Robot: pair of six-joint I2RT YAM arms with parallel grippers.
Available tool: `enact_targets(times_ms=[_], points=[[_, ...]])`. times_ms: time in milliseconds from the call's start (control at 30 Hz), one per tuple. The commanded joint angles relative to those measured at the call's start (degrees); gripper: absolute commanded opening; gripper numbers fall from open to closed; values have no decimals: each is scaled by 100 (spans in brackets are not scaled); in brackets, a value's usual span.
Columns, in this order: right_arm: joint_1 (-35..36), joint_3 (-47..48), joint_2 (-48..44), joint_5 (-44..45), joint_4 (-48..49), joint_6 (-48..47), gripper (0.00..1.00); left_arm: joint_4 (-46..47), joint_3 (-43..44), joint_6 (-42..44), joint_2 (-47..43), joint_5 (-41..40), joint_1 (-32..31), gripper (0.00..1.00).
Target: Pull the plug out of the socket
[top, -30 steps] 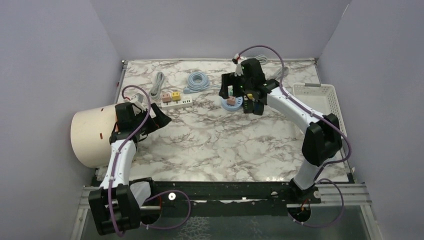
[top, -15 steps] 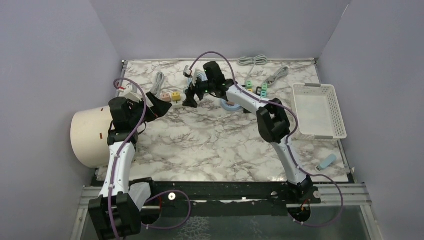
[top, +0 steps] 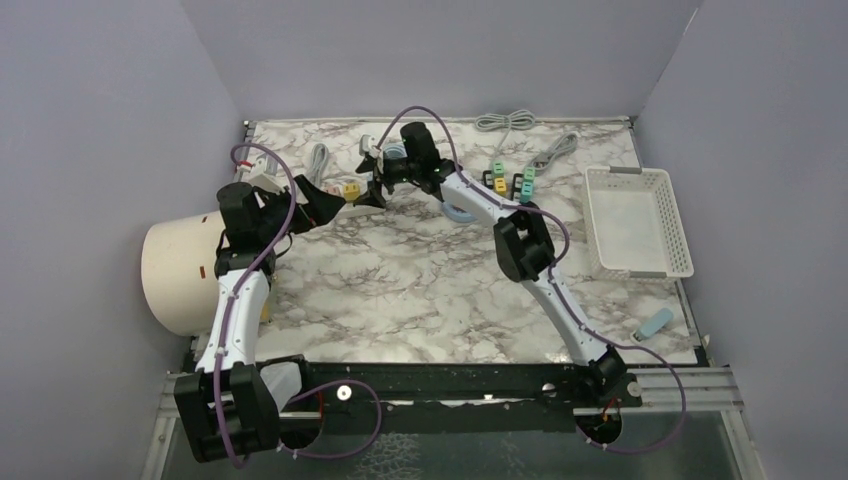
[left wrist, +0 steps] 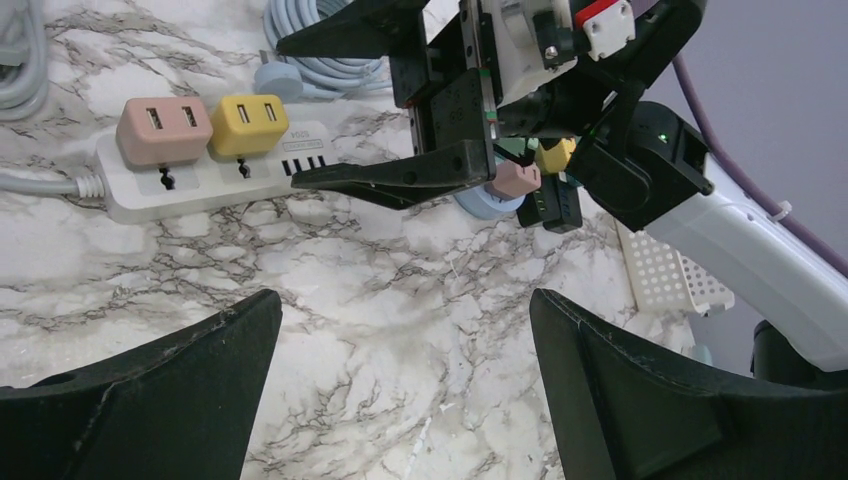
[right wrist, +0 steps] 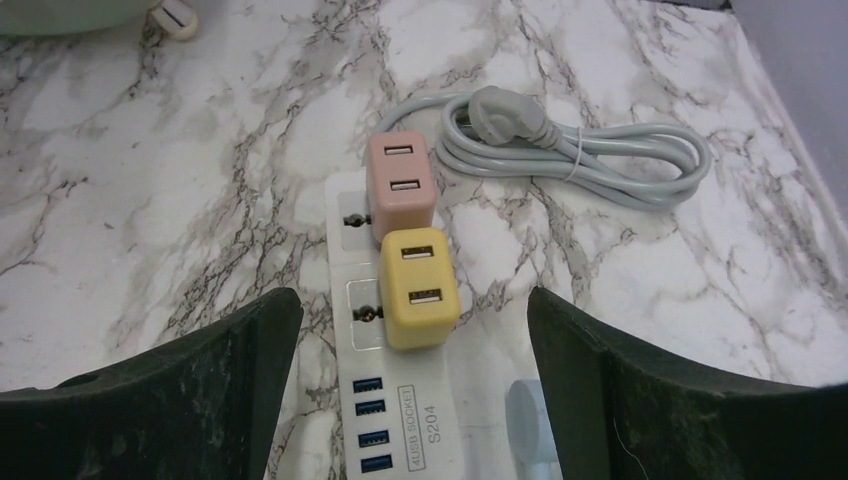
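A white power strip (right wrist: 405, 400), the socket, lies on the marble table at the back left. A pink plug (right wrist: 400, 185) and a yellow plug (right wrist: 420, 285) are seated in it side by side. My right gripper (right wrist: 412, 298) hangs open over the strip, one finger on each side of the yellow plug, touching nothing. In the left wrist view the strip (left wrist: 190, 185) lies ahead at upper left, with the right gripper's fingers (left wrist: 400, 180) just beyond the yellow plug (left wrist: 249, 122). My left gripper (left wrist: 405, 310) is open over bare marble, near the strip's front side.
A grey coiled cable (right wrist: 580, 150) lies beyond the pink plug. A blue cable coil (top: 400, 155), a blue disc with a pink adapter (left wrist: 515, 180), small coloured plugs (top: 510, 180) and a white basket (top: 640, 220) sit to the right. A cream cylinder (top: 180, 270) stands at left.
My right arm swung left from the blue disc to above the power strip, and its jaws narrowed slightly. The left gripper crept toward the strip.
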Motion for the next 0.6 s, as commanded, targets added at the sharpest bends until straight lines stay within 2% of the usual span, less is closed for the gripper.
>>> enact_targets(times_ms=[0,200,333,367,500,533,567], points=[[36,276,438,-617,188,165,87,200,90,168,-46,147,0,97],[188,495,719,-742,186,284,84,173,-2,137,-130,230,0,97],[240,627,886,-734,507,545,76,126,-227,-112,-214,179,-3,97],[238,638,913,-747,631,656,72,123,-340,-235,-235,68,-3,97],[258,641,980,-609,1205,1041,45,271,-916,-852,-172,-287,-4,97],[256,651,989,-568,1273,1070,37,327,-1032,-965,-132,-372,-4,97],[256,642,984,-501,1318,1078,21,415,-1124,-1064,-94,-457,-4,97]])
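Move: The yellow plug stands about 4 cm to the left of the right hand, level with it fore and aft and some 5 cm below. The pink plug is another 6 cm to the left of the yellow one and 1 cm nearer the base. The blue round plug lies 3 cm ahead of the right hand, 2 cm to its right and 7 cm down. From the left hand, the yellow plug is roughly 8 cm ahead, 2 cm right and 14 cm below. Lower the open right gripper about 5 cm over the yellow plug while drawing back 2–3 cm and easing some 3 cm left. Once down, close the fingers until they pinch the plug from its near and far sides, staying low. Let the left gripper, still open and empty, sink about 4 cm and draw back slightly late on. ##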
